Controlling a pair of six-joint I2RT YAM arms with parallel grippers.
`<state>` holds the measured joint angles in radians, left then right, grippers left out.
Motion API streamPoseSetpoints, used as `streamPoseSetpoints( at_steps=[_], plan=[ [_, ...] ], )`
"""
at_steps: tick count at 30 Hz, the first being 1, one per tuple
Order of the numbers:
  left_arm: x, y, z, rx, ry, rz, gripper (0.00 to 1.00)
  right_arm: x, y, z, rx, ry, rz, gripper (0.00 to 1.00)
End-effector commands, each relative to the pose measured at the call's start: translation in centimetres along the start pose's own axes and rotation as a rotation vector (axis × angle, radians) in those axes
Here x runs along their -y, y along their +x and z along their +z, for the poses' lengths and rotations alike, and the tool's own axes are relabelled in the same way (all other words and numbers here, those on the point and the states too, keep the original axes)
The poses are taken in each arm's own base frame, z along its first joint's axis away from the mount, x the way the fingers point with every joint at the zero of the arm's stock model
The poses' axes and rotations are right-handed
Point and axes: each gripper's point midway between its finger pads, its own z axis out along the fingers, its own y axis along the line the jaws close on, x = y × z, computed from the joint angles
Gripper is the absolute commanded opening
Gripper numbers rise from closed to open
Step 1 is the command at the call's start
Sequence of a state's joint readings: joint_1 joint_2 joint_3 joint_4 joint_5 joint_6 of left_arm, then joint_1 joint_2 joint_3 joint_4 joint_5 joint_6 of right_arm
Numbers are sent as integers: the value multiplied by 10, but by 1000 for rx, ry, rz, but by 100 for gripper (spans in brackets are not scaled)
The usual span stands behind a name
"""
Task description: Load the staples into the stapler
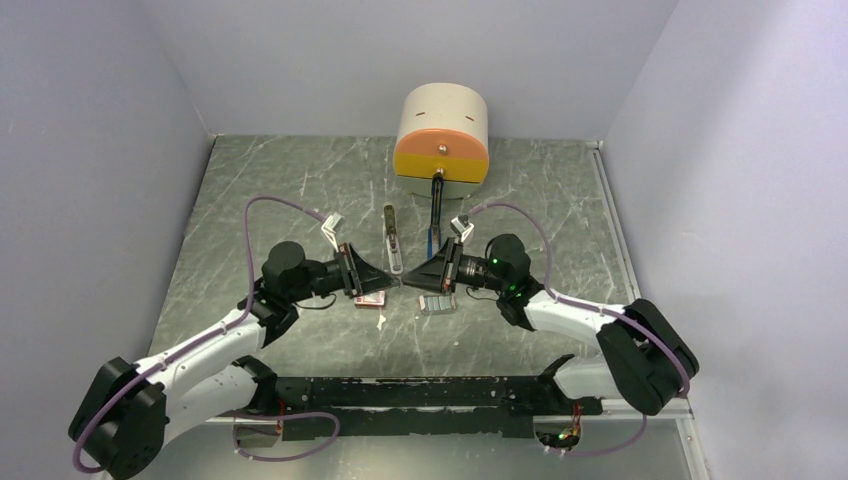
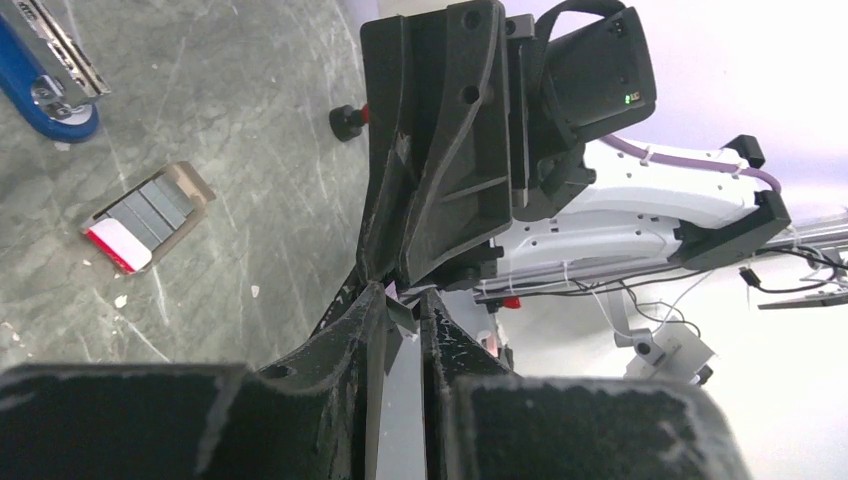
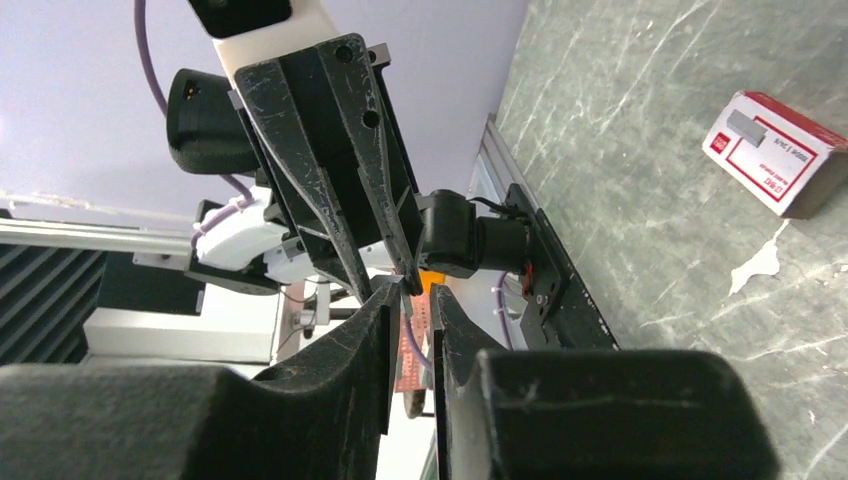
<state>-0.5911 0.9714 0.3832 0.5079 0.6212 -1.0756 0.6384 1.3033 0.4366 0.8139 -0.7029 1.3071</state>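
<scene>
My two grippers meet tip to tip above the middle of the table. A short silvery-grey strip of the staples (image 2: 405, 311) spans the fingertips of my left gripper (image 2: 403, 300), which is shut on it. In the right wrist view the same strip (image 3: 398, 293) lies against one finger of my right gripper (image 3: 413, 292), whose jaws stand slightly apart, open. From above, the left gripper (image 1: 393, 284) and right gripper (image 1: 407, 283) almost touch. The stapler (image 1: 392, 240), blue with a silver top (image 2: 50, 80), lies just beyond them.
A red-and-white staple box (image 1: 370, 298) (image 3: 775, 150) lies under the left gripper. An open tray with more grey staples (image 1: 437, 304) (image 2: 148, 215) sits under the right one. A cream and orange cylinder (image 1: 441, 135) stands at the back, a black rod (image 1: 435, 205) reaching forward from it.
</scene>
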Motion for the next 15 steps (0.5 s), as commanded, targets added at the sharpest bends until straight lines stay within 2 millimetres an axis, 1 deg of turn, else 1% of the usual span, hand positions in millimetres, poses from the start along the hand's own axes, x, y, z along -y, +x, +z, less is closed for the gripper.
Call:
streamPoseSetpoints(
  at_steps=[1, 6, 9, 13, 15],
  plan=[
    [-4, -3, -2, 21, -46, 40, 20, 4, -8, -5, 42, 29, -15, 23],
    [-27, -1, -6, 8, -175, 60, 20, 13, -11, -8, 59, 77, -13, 25],
    [-52, 0, -12, -7, -318, 67, 21, 25, -13, -10, 72, 135, -24, 26],
    [-90, 8, -32, -60, -552, 69, 22, 45, -16, -15, 89, 250, -68, 26],
    [-102, 9, -38, -70, -628, 70, 22, 54, -20, -19, 105, 311, -92, 26]
  ],
)
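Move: The left hand already holds the small staple strip, its fingertips meeting the right hand's about 17 cm above the table. The white stapler lies open some 19 cm ahead of the left hand and 2 cm to its left, and the blue stapler 23 cm ahead and 8 cm to its right. The red-white box is 4 cm ahead and 7 cm left, the staple tray 3 cm ahead and 8 cm right. From the right hand the white stapler is 19 cm ahead and 4 cm left. The left hand keeps its pinch on the staple strip and draws it clear of the right fingertips, sinking about 5 cm while easing left and a little forward towards the white stapler, speeding up as its fingers tip some 20 degrees further down. The right hand, its fingers already parted, backs away to its right and slightly forward, then sinks about 3 cm, tilting its fingertips a little downwards without taking the strip along. ##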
